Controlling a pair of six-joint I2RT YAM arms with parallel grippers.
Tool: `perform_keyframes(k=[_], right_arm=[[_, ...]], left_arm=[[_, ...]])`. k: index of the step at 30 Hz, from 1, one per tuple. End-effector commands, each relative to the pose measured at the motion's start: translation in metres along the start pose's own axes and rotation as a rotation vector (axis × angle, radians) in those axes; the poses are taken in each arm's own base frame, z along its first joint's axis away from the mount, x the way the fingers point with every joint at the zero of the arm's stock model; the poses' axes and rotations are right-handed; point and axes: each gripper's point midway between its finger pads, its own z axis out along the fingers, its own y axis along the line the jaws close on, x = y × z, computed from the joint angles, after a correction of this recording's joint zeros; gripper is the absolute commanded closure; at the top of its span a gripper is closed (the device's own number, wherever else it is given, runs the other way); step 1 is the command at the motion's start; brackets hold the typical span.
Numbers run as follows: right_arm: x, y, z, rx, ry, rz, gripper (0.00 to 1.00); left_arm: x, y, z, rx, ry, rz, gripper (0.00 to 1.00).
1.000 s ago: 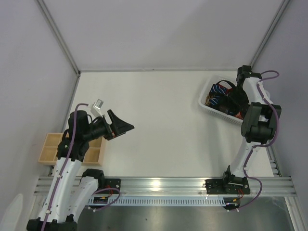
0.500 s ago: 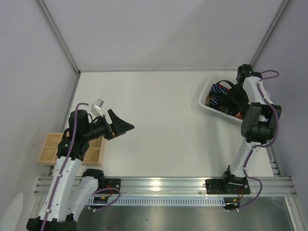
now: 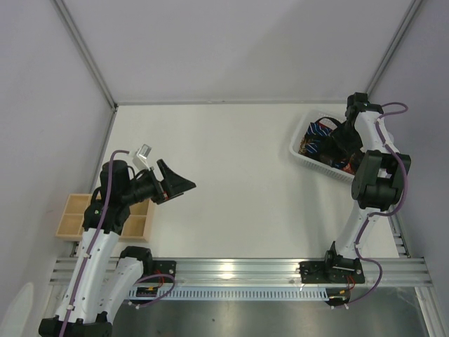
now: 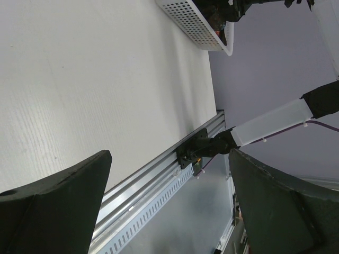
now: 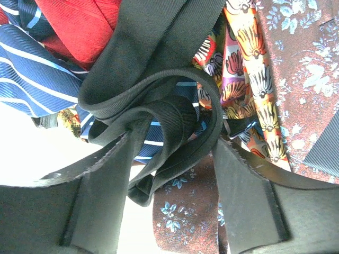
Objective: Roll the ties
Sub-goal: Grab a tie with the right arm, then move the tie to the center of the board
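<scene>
Several ties [image 3: 317, 133] lie heaped in a white lattice basket [image 3: 309, 163] at the far right. My right gripper [image 3: 337, 144] reaches down into that heap. In the right wrist view the plain black tie [image 5: 159, 63] curls in a loose loop, and my right gripper [image 5: 172, 140] stands open with one finger on each side of the loop. A blue-white striped tie [image 5: 32, 79], a red tie [image 5: 79, 21] and a brown flowered tie [image 5: 183, 222] lie around it. My left gripper [image 3: 184, 186] hovers open and empty over the table's left side [image 4: 169, 154].
A wooden compartment tray [image 3: 70, 217] sits at the table's left edge beside the left arm. The metal base rail [image 3: 231, 270] runs along the near edge. The basket's wall [image 4: 193, 21] shows far off in the left wrist view. A bright orange patterned cloth [image 5: 249, 69] lies in the basket too.
The right wrist has shifted very slightly inside the basket. The left arm has not moved.
</scene>
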Motion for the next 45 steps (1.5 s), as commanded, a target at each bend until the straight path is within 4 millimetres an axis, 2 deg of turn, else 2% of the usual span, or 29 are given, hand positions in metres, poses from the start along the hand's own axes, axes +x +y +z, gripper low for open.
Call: perform_keyframes(k=[1, 2, 4, 10, 12, 13, 15, 16, 17, 18, 20, 21, 24, 25, 26, 27, 28, 29, 31, 33, 34, 35, 38, 39, 40, 41, 42, 44, 45], right_arm=[[-0.010, 0.005, -0.007, -0.022, -0.034, 0.026, 0.37], [-0.010, 0.004, -0.005, -0.019, -0.034, 0.026, 0.38], [-0.009, 0.003, -0.004, -0.016, -0.031, 0.021, 0.53], [-0.010, 0.002, -0.002, -0.009, -0.036, 0.004, 0.60], [-0.013, 0.004, -0.001, -0.013, -0.038, -0.005, 0.67], [-0.014, 0.005, -0.002, -0.017, -0.038, -0.006, 0.77], [-0.021, 0.010, -0.007, -0.033, -0.053, -0.021, 0.88], [-0.026, 0.013, -0.011, -0.042, -0.065, -0.024, 0.97], [-0.029, 0.015, -0.015, -0.048, -0.070, -0.026, 0.99], [-0.041, 0.024, -0.028, -0.085, -0.103, -0.035, 1.00], [-0.050, 0.036, -0.043, -0.142, -0.123, -0.071, 1.00], [-0.065, 0.052, -0.066, -0.208, -0.172, -0.077, 1.00], [-0.074, 0.094, -0.115, -0.366, -0.258, -0.201, 1.00], [-0.085, 0.120, -0.154, -0.474, -0.333, -0.232, 1.00], [-0.082, 0.137, -0.174, -0.545, -0.353, -0.273, 1.00], [-0.067, 0.159, -0.197, -0.626, -0.365, -0.341, 1.00], [-0.071, 0.176, -0.239, -0.731, -0.448, -0.364, 1.00], [-0.066, 0.185, -0.258, -0.785, -0.478, -0.392, 1.00], [-0.027, 0.212, -0.317, -0.972, -0.537, -0.502, 1.00], [0.005, 0.221, -0.353, -1.082, -0.571, -0.578, 1.00], [0.036, 0.232, -0.382, -1.174, -0.608, -0.647, 1.00], [0.052, 0.227, -0.402, -1.217, -0.621, -0.675, 1.00], [0.105, 0.229, -0.429, -1.311, -0.564, -0.757, 1.00], [0.116, 0.228, -0.425, -1.302, -0.532, -0.775, 1.00], [0.130, 0.223, -0.411, -1.266, -0.470, -0.805, 1.00], [0.155, 0.222, -0.391, -1.231, -0.399, -0.868, 1.00], [0.168, 0.218, -0.374, -1.192, -0.346, -0.906, 1.00], [0.200, 0.199, -0.331, -1.084, -0.198, -0.977, 1.00], [0.229, 0.183, -0.298, -1.017, -0.087, -1.035, 1.00]], left_arm=[[-0.007, -0.012, -0.004, 0.037, -0.021, 0.046, 0.00], [-0.007, -0.012, -0.004, 0.036, -0.021, 0.050, 0.00], [-0.007, -0.013, -0.005, 0.036, -0.021, 0.053, 0.00], [-0.007, -0.013, -0.005, 0.042, -0.023, 0.052, 0.00], [-0.007, -0.015, -0.005, 0.047, -0.026, 0.053, 0.00], [-0.007, -0.014, -0.005, 0.047, -0.026, 0.051, 0.00], [-0.007, -0.015, -0.005, 0.051, -0.023, 0.049, 0.00], [-0.007, -0.016, -0.005, 0.052, -0.022, 0.048, 0.00], [-0.007, -0.017, -0.005, 0.053, -0.021, 0.049, 0.00], [-0.009, -0.019, -0.006, 0.055, -0.024, 0.052, 0.00], [-0.012, -0.024, -0.009, 0.057, -0.033, 0.069, 0.00], [-0.013, -0.025, -0.010, 0.053, -0.034, 0.073, 0.00], [-0.019, -0.034, -0.014, 0.056, -0.049, 0.091, 0.00], [-0.021, -0.035, -0.014, 0.056, -0.051, 0.089, 0.00], [-0.024, -0.040, -0.016, 0.061, -0.059, 0.094, 0.00], [-0.025, -0.041, -0.016, 0.059, -0.057, 0.091, 0.00], [-0.025, -0.043, -0.017, 0.061, -0.056, 0.086, 0.00], [-0.028, -0.047, -0.019, 0.063, -0.063, 0.090, 0.00], [-0.027, -0.047, -0.020, 0.051, -0.058, 0.077, 0.00], [-0.026, -0.047, -0.024, 0.026, -0.053, 0.064, 0.00], [-0.027, -0.046, -0.026, 0.010, -0.065, 0.069, 0.00], [-0.027, -0.047, -0.028, 0.005, -0.071, 0.069, 0.00], [-0.026, -0.053, -0.037, 0.014, -0.098, 0.072, 0.00], [-0.026, -0.056, -0.039, 0.024, -0.109, 0.075, 0.00], [-0.025, -0.063, -0.044, 0.045, -0.122, 0.081, 0.00], [-0.025, -0.068, -0.047, 0.058, -0.131, 0.087, 0.00], [-0.024, -0.071, -0.049, 0.065, -0.136, 0.086, 0.00], [-0.023, -0.078, -0.055, 0.082, -0.147, 0.084, 0.00], [-0.022, -0.079, -0.057, 0.085, -0.150, 0.081, 0.00]])
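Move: Right hand: the black tie's loop lies right between its open fingers, level sideways, about 1 cm ahead and 1 cm below. From this hand the blue striped tie lies some 6 cm ahead and 6 cm left, the red tie about 9 cm ahead and 1 cm left, the brown flowered tie roughly 8 cm right and 2 cm back, all about 2 cm below. From the left hand, the black tie is some 24 cm ahead, 50 cm right and 15 cm below. Right fingers pinch the black tie, swing it up and left, roughly 33 cm each; left hand rises slightly. ##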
